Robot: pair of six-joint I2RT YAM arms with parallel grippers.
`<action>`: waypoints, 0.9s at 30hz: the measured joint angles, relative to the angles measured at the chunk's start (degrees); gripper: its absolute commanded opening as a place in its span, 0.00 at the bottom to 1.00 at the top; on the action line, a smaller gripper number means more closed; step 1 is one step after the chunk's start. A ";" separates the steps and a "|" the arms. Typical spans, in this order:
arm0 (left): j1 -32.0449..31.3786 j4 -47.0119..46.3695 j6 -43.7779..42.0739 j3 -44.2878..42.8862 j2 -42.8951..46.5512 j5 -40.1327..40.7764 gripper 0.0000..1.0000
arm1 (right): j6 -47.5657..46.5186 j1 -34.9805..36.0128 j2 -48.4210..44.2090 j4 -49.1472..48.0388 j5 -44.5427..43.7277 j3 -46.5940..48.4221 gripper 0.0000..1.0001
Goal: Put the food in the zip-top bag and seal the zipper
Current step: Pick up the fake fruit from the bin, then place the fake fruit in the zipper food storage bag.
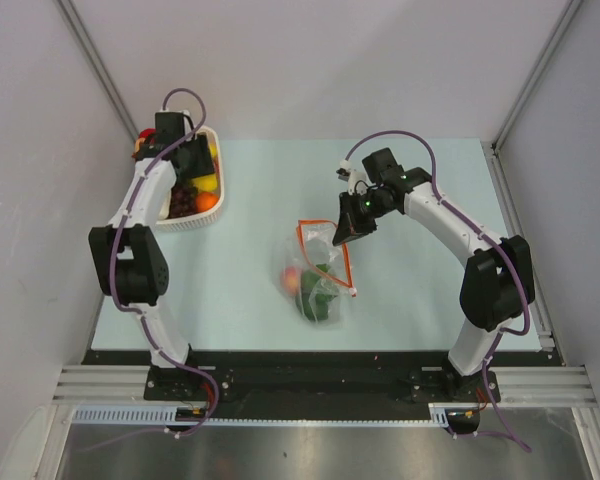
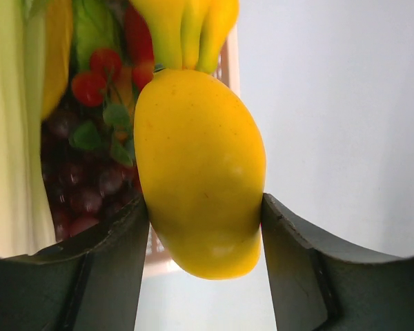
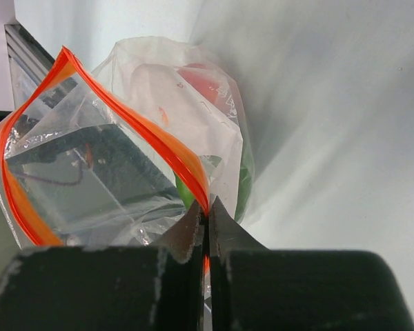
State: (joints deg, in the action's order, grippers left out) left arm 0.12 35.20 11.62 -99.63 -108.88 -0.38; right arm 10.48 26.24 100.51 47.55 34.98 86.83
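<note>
The zip-top bag (image 1: 320,270) lies mid-table with its mouth held open. My right gripper (image 1: 342,235) is shut on the orange-red zipper (image 1: 315,224) at the mouth's right edge. In the right wrist view the jaws (image 3: 207,210) pinch the zipper (image 3: 124,117), and green food (image 3: 186,193) and a red-orange piece (image 3: 200,79) show inside the bag (image 3: 90,186). My left gripper (image 1: 188,160) is over the white basket. In its wrist view the gripper (image 2: 203,207) is shut on a yellow food piece (image 2: 200,179), with both fingers (image 2: 110,269) touching its sides.
The white basket (image 1: 216,205) stands at the table's back left with an orange fruit (image 1: 206,201), purple grapes (image 2: 83,193) and other toy food. The zipper's white slider tab (image 1: 354,294) lies at the strip's near end. Grey walls close in on both sides.
</note>
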 measured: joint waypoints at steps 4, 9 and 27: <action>0.00 2.62 1.55 5.75 4.87 -2.99 0.45 | 0.02 0.02 0.00 -0.11 0.94 0.02 0.00; -0.33 6.40 1.42 11.19 14.53 -8.33 0.47 | 0.02 0.63 0.00 -0.39 2.32 0.17 0.00; -33.99 -11.50 -36.17 30.67 44.26 -33.00 0.57 | 0.26 3.26 0.35 -0.68 8.52 2.47 0.00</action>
State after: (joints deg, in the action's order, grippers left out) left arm -33.87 23.70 -24.56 -68.97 -64.62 -33.39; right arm 10.74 29.50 100.86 46.87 43.51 89.30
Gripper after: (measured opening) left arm 0.645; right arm 0.012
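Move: The left hand already holds the yellow fruit over the bin, whose middle lies about 3 cm ahead, 5 cm left and 10 cm below. The bag mouth is roughly 25 cm back, 30 cm right and 3 cm below the left hand; the green pepper inside the bag is about 27 cm back, 28 cm right and 14 cm lower. From the right hand, pinching the zipper edge, the mouth is 4 cm back and 2 cm left; the fruit is about 21 cm ahead and 32 cm left, near level. Still gripping the yellow fruit, the left hand first draws back about 8 cm, then rises some 15 cm while sweeping back and right towards the bag mouth. Its wrist swings clockwise roughly 80 degrees until the fingers point right and flatter. The right hand keeps its pinch on the zipper edge and brings the bag about 5 cm left, up and back. ##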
